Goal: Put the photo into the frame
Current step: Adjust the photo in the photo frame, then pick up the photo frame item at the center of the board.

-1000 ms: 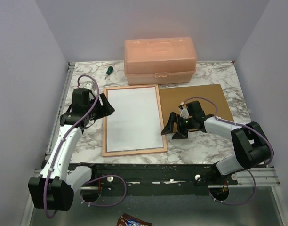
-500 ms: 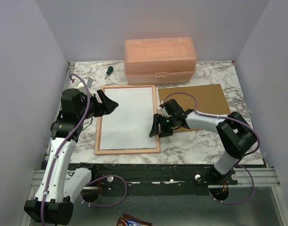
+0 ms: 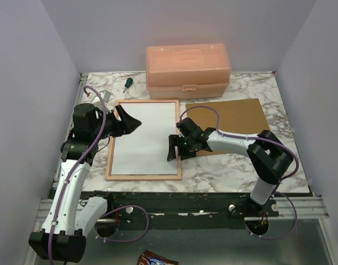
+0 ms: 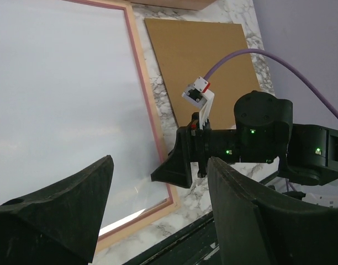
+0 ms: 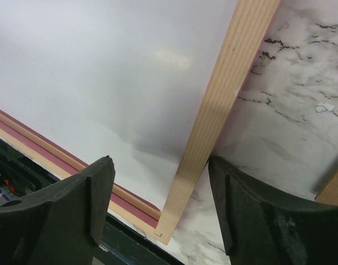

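Note:
The frame (image 3: 142, 176) lies back up on the marble table, pale wood with a pink inner lip. A plain white sheet (image 3: 144, 138) fills its opening; the photo's printed side is out of view. My right gripper (image 3: 173, 150) is open and straddles the frame's right rail (image 5: 224, 94) close to the near right corner. Its outer finger (image 5: 252, 210) rests against the rail's outside edge, and the inner one hangs over the white sheet (image 5: 114, 66). My left gripper (image 3: 130, 122) hovers open over the frame's far left part, holding nothing.
A brown backing board (image 3: 235, 118) lies right of the frame, under the right arm. A peach plastic box (image 3: 188, 65) stands at the back, with a green screwdriver (image 3: 126, 83) to its left. A black rail (image 3: 202, 199) borders the near table edge. Walls close both sides.
The frame with its white sheet has slid left, away from the backing board, with the right gripper following at its right rail. The right jaws narrowed somewhat. The left arm rose.

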{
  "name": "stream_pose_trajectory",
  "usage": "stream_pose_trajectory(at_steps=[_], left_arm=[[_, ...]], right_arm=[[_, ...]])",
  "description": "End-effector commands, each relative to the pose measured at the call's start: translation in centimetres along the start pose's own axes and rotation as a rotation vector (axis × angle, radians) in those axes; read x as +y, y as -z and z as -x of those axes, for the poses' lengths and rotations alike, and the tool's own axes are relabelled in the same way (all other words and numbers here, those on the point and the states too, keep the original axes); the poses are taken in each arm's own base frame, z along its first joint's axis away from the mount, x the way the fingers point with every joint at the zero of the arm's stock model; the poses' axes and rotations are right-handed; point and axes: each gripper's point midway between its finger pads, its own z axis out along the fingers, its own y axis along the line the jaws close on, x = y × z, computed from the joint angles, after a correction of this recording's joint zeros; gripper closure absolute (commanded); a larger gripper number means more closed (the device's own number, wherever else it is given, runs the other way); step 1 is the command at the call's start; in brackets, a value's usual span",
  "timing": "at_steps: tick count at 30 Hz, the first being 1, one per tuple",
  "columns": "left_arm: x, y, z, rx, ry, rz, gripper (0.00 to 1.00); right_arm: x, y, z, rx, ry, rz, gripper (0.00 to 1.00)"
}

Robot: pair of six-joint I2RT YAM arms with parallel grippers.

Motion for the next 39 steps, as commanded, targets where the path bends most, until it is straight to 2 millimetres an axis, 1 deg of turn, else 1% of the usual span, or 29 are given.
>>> stream_pose_trajectory(at_steps=[1, 5, 8, 9, 10, 12, 14, 16, 21, 24, 26, 28, 35, 36, 37, 39], left_arm=[[-0.8, -1.1, -0.8, 0.030, 0.050, -0.089, 0.29], [-1.1, -2.6, -2.0, 0.071, 0.099, -0.139, 0.28], [-1.7, -4.1, -3.4, 0.124, 0.123, -0.161, 0.25], [-1.8, -4.6, -3.9, 0.144, 0.129, -0.161, 0.23], [-2.1, -5.1, -4.4, 0.161, 0.130, -0.164, 0.21], [-2.8, -6.2, -5.4, 0.193, 0.127, -0.170, 0.14], [-3.8, -7.2, -6.3, 0.224, 0.128, -0.185, 0.10], [-5.0, -8.1, -7.2, 0.253, 0.129, -0.213, 0.08], [-7.7, -10.2, -8.8, 0.316, 0.127, -0.257, 0.06], [-9.1, -11.5, -9.8, 0.350, 0.128, -0.273, 0.06], [-9.6, -12.5, -10.3, 0.373, 0.131, -0.272, 0.06], [-9.9, -13.4, -10.8, 0.392, 0.133, -0.255, 0.06], [-9.3, -17.1, -13.4, 0.470, 0.139, -0.163, 0.06], [-9.1, -17.8, -13.9, 0.485, 0.137, -0.144, 0.06], [-8.9, -18.3, -14.2, 0.492, 0.134, -0.127, 0.06], [-8.7, -19.5, -14.9, 0.509, 0.129, -0.092, 0.06]], right_arm=[[-2.3, -0.8, -1.3, 0.024, 0.002, -0.092, 0.21], [-1.5, -0.1, -0.8, 0.009, 0.006, -0.063, 0.13], [-1.1, 0.4, -0.4, 0.004, -0.001, -0.035, 0.10], [-1.2, 0.7, -0.1, 0.000, -0.007, -0.028, 0.09], [-1.3, 0.9, 0.0, 0.001, -0.014, -0.020, 0.09], [-1.9, 1.6, 0.6, -0.008, -0.030, -0.003, 0.08], [-2.7, 2.4, 1.3, -0.016, -0.061, 0.023, 0.08], [-3.8, 3.7, 2.4, -0.041, -0.095, 0.048, 0.08], [-8.1, 6.9, 5.0, -0.117, -0.162, 0.036, 0.07], [-11.4, 8.8, 6.4, -0.164, -0.206, -0.010, 0.06], [-13.6, 10.2, 7.5, -0.206, -0.248, -0.038, 0.06], [-16.2, 11.5, 8.4, -0.249, -0.288, -0.103, 0.06], [-24.4, 16.2, 10.8, -0.370, -0.463, -0.314, 0.04], [-26.1, 17.1, 11.0, -0.394, -0.503, -0.353, 0.04], [-27.2, 17.8, 11.2, -0.408, -0.527, -0.383, 0.04], [-30.2, 19.3, 11.1, -0.429, -0.581, -0.486, 0.00]])
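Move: Off to the right of both hands lies the brown backing board. Its middle is about 12 cm ahead and 23 cm right of the right hand and barely 2 cm below; from the left hand it is some 39 cm right, 10 cm ahead and 27 cm down. The frame with the white-backed photo centres about 15 cm left and 7 cm ahead of the right hand; the pink box stands roughly 32 cm ahead and 4 cm right of it. Coming free of the frame's right bar, which its parted fingers still straddle, the right hand opens wider, lifts slightly, then swings some 28 cm right and 13 cm forward over the backing board towards its right part, turning clockwise about 40 degrees. The left hand also sweeps right, about 21 cm, sinking half as far, tipping down and turning clockwise, fingers opening wide, towards the board's left edge. ##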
